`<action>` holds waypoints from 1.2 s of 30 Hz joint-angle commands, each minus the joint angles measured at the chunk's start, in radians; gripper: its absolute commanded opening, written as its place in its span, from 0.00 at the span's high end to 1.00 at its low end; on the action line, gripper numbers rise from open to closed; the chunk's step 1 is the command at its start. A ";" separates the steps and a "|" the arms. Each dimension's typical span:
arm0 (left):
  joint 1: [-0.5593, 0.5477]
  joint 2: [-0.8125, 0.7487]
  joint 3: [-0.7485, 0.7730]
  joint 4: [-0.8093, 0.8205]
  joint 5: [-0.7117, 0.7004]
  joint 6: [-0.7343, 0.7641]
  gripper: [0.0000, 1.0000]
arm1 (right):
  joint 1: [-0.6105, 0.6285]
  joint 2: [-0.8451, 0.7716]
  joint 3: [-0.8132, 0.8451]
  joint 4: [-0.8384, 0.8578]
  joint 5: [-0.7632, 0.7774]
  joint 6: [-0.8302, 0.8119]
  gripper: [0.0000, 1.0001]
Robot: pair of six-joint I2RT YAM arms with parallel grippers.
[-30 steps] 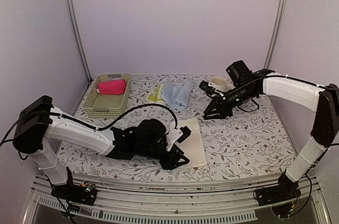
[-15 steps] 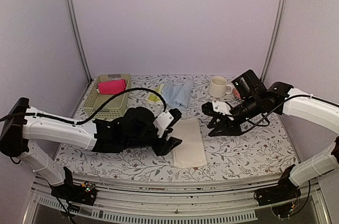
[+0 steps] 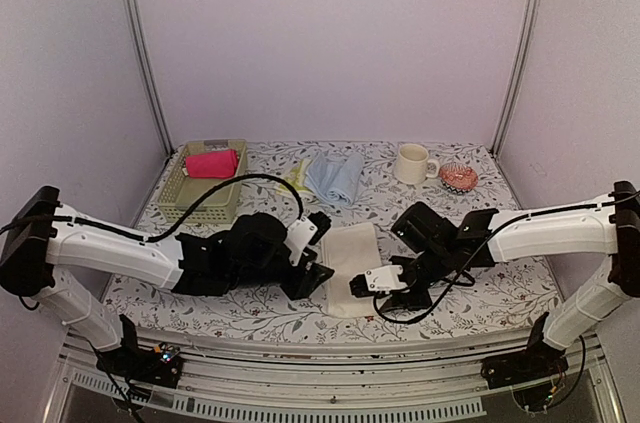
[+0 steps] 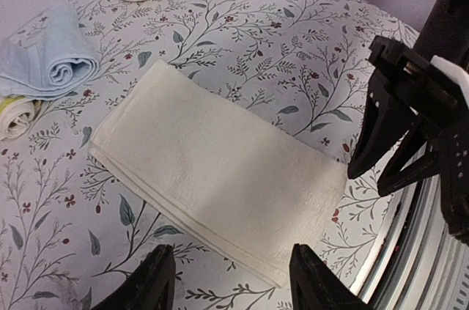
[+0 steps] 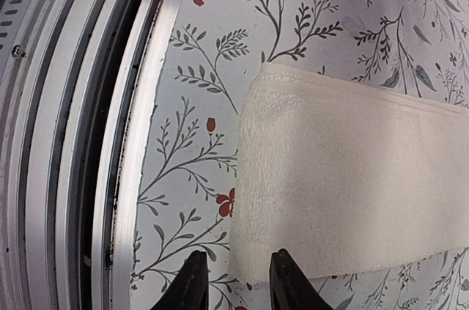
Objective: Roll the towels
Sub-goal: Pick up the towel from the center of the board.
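Observation:
A cream-white towel [image 3: 352,255] lies folded flat at the table's front centre. My left gripper [image 3: 318,271] hovers at its left edge, open; in the left wrist view its fingers [image 4: 152,282] straddle the cream towel's [image 4: 220,171] near long edge with nothing between them. My right gripper [image 3: 372,285] is low at the towel's front right corner, slightly open; in the right wrist view the corner of the cream towel [image 5: 352,185] lies under the fingertips [image 5: 190,281], unclamped. A pink towel [image 3: 210,163] sits rolled in the basket. A light blue towel [image 3: 335,175] and a yellow-green towel [image 3: 293,179] lie at the back.
A pale green mesh basket [image 3: 180,205] stands at the back left. A cream mug [image 3: 410,163] and a small patterned bowl [image 3: 458,178] stand at the back right. The table's metal front rail [image 5: 73,141] runs close to my right gripper.
The right arm has swung from the back right, near the mug, down to the cream towel's front right corner. The left gripper has shifted from the towel's front end to its left edge.

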 commanded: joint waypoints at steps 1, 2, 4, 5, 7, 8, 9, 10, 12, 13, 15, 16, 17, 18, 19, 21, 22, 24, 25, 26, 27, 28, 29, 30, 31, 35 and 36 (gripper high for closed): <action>0.008 -0.014 -0.023 0.032 0.030 -0.028 0.46 | 0.019 0.051 -0.022 0.091 0.055 0.017 0.67; 0.009 -0.015 -0.025 0.032 0.030 -0.029 0.46 | 0.019 0.062 -0.022 0.097 0.057 0.020 0.67; 0.008 -0.019 -0.029 0.031 0.025 -0.028 0.46 | 0.019 0.080 -0.024 0.104 0.058 0.021 0.67; 0.008 -0.019 -0.031 0.031 0.023 -0.026 0.46 | 0.019 0.087 -0.023 0.107 0.056 0.021 0.67; 0.009 -0.018 -0.030 0.031 0.022 -0.024 0.46 | 0.018 0.102 -0.024 0.108 0.052 0.025 0.66; 0.010 -0.017 -0.028 0.031 0.021 -0.024 0.46 | 0.019 0.110 -0.025 0.109 0.051 0.025 0.66; 0.009 -0.015 -0.028 0.031 0.021 -0.024 0.46 | 0.019 0.119 -0.025 0.109 0.053 0.026 0.66; 0.010 -0.013 -0.027 0.031 0.021 -0.025 0.46 | 0.018 0.127 -0.026 0.106 0.051 0.027 0.66; 0.010 -0.011 -0.028 0.032 0.021 -0.027 0.46 | 0.018 0.138 -0.028 0.100 0.045 0.028 0.67; 0.010 -0.011 -0.029 0.032 0.020 -0.027 0.46 | 0.018 0.140 -0.032 0.102 0.041 0.027 0.67; 0.010 -0.011 -0.031 0.030 0.016 -0.027 0.46 | 0.018 0.149 -0.035 0.102 0.044 0.027 0.66; 0.010 -0.010 -0.031 0.027 0.015 -0.027 0.46 | 0.019 0.155 -0.034 0.099 0.045 0.027 0.66; 0.009 -0.012 -0.031 0.025 0.014 -0.027 0.46 | 0.018 0.162 -0.034 0.098 0.045 0.027 0.66; 0.009 -0.013 -0.031 0.022 0.012 -0.027 0.46 | 0.019 0.169 -0.034 0.096 0.042 0.027 0.67; 0.010 -0.015 -0.032 0.020 0.010 -0.027 0.46 | 0.019 0.175 -0.033 0.090 0.038 0.026 0.68; 0.010 -0.020 -0.035 0.019 0.008 -0.026 0.46 | 0.019 0.196 -0.031 0.086 0.051 0.023 0.71; 0.009 -0.024 -0.038 0.021 0.006 -0.025 0.46 | 0.019 0.208 -0.028 0.085 0.063 0.025 0.73; 0.010 -0.036 -0.045 0.026 0.005 -0.026 0.46 | 0.019 0.226 -0.026 0.082 0.091 0.029 0.76; 0.009 -0.040 -0.050 0.026 0.004 -0.024 0.46 | 0.018 0.231 -0.028 0.085 0.102 0.030 0.78; 0.009 -0.044 -0.054 0.024 0.001 -0.025 0.46 | 0.019 0.232 -0.028 0.086 0.110 0.031 0.80; 0.009 -0.049 -0.057 0.023 0.003 -0.023 0.46 | 0.019 0.232 -0.027 0.083 0.113 0.032 0.82; 0.009 -0.052 -0.063 0.023 0.002 -0.021 0.46 | 0.018 0.229 -0.024 0.075 0.105 0.034 0.87; 0.009 -0.057 -0.069 0.022 0.004 -0.019 0.46 | 0.019 0.221 -0.019 0.061 0.087 0.034 0.90; 0.009 -0.062 -0.076 0.025 0.003 -0.016 0.46 | 0.016 0.210 -0.012 0.040 0.055 0.036 0.92; 0.008 -0.071 -0.086 0.031 0.011 -0.012 0.47 | 0.013 0.198 -0.002 0.016 0.011 0.033 0.94; -0.027 -0.154 -0.206 0.196 0.067 0.046 0.46 | -0.041 0.178 0.060 -0.100 -0.214 0.025 0.96; -0.031 -0.169 -0.236 0.231 0.077 0.056 0.46 | -0.060 0.191 0.079 -0.126 -0.269 0.025 0.96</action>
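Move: The white towel lies folded lengthwise below the right hand, its middle some 13 cm ahead, 6 cm left and 6 cm down, with its near right corner almost under the fingers. The front rail runs about 6 cm behind that hand, the left gripper hovers roughly 13 cm left and 5 cm ahead of it, and the blue towel lies about 42 cm ahead and 11 cm left. From the left hand, the white towel's middle is about 8 cm ahead, 7 cm right and 12 cm down. The right hand sinks almost straight down, about 5.5 cm, onto the white towel's near edge just by its right corner, and there its fingers shut from about a third open to nearly closed, pinching the hem, before it eases a centimetre or so back towards the base. The left hand, its fingers still half open and empty, waits beside the towel and at the end draws some 2.5 cm back and to the left, away from it. ##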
